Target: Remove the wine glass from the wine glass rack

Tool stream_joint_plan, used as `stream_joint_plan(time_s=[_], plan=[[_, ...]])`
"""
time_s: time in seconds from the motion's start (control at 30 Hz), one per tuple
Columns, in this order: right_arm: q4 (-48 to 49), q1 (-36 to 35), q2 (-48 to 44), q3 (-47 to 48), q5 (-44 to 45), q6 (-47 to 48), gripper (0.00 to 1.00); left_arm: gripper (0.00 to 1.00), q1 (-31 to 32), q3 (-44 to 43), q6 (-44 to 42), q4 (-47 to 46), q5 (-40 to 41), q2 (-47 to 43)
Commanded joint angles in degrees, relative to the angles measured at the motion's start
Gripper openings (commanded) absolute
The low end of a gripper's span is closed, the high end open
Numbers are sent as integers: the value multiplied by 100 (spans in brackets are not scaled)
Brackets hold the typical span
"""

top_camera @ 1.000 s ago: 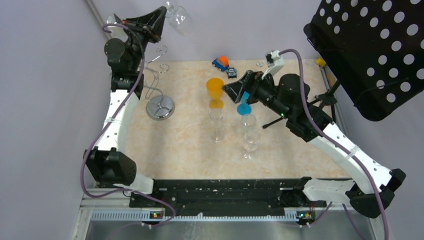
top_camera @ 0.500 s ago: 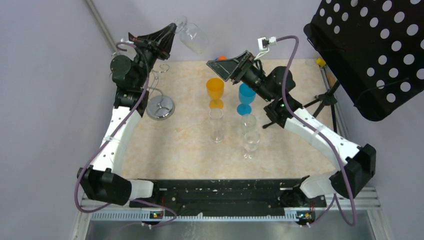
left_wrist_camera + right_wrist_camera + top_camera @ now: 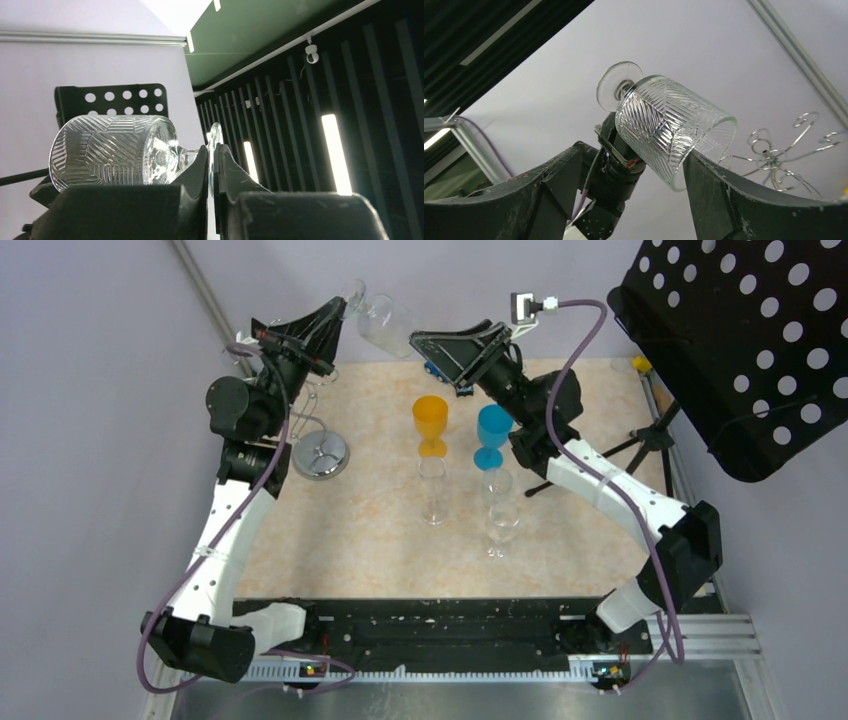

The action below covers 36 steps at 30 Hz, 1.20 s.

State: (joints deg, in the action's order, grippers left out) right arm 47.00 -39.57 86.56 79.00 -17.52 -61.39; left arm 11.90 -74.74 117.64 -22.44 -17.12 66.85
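Observation:
A clear ribbed wine glass (image 3: 385, 320) hangs tilted in the air above the table's far edge, clear of the wine glass rack (image 3: 320, 454). My left gripper (image 3: 340, 312) is shut on its flat foot (image 3: 215, 145), and the bowl (image 3: 112, 150) lies sideways to the left of the fingers. My right gripper (image 3: 425, 340) is open, and its fingers straddle the bowl's rim (image 3: 704, 145). One finger (image 3: 714, 195) is at the rim, the other (image 3: 559, 190) stands well apart. The chrome rack's curled hooks (image 3: 784, 155) are bare.
On the table stand an orange glass (image 3: 431, 420), a blue glass (image 3: 492, 430), a tall clear flute (image 3: 432, 488) and two clear wine glasses (image 3: 500, 520). A black perforated panel (image 3: 750, 340) on a tripod looms at the right.
The left arm has carried the glass a little toward the table's near side. The right arm has risen from the blue glass to the held glass, bringing its open jaws round the bowl.

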Motion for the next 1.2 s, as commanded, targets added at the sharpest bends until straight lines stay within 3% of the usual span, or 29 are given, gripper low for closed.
stream_joint_plan(time_s=[0.0,0.23,0.37,0.43,0.5,0.6,0.67,0.77,0.93,1.07,1.17], plan=[[1004,37,227,535,-514,-398,71,0,44,-66,215,-535,55,-271],[1327,37,458,887,-858,-706,39,0,110,53,219,-400,62,-446],[1349,37,519,1006,-974,-825,12,0,159,48,92,-195,-4,-512],[1298,38,476,981,-966,-814,0,7,163,60,49,-165,-32,-523],[1213,37,416,949,-957,-757,0,23,170,46,-98,-92,-51,-562],[941,37,217,814,-874,-465,0,58,172,-84,-600,315,-43,-685],[573,37,-5,669,-731,-166,0,68,172,-195,-1066,702,59,-832],[-283,35,-430,421,-301,456,0,75,172,-288,-1986,1343,299,-1149],[-1831,37,-1126,171,313,1452,0,78,172,-350,-3414,2536,622,-1544],[-2934,37,-1565,184,-119,2293,0,80,164,-480,-4586,3054,478,-1600],[-3875,38,-1899,287,-939,3053,0,81,163,-766,-5502,3557,385,-1548]])
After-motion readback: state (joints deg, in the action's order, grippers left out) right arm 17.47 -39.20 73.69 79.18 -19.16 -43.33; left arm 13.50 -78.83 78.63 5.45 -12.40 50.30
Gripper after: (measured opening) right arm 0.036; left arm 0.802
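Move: The wine glass, still pinched by its foot in the left hand and slanting down to the right, has its middle about 7 cm right of that hand, 1 cm back and 5 cm below. From the open right hand that middle is about 7 cm left, 2 cm ahead and 2 cm up. The yellow goblet stands some 20 cm ahead of the right hand, straight out and 45 cm down, the blue goblet 15 cm right of the yellow one. The rack is about 17 cm ahead and 9 cm left of the left hand, 35 cm below. The right fingers close on the wall of the glass at its rim while both hands ease back and up about 3 cm together; then the left fingers open, let go of the foot and draw back some 5 cm with a roll. The right hand keeps its pinch, sinks about 6 cm, shifts a little to its right, and dips its fingertips towards level. ##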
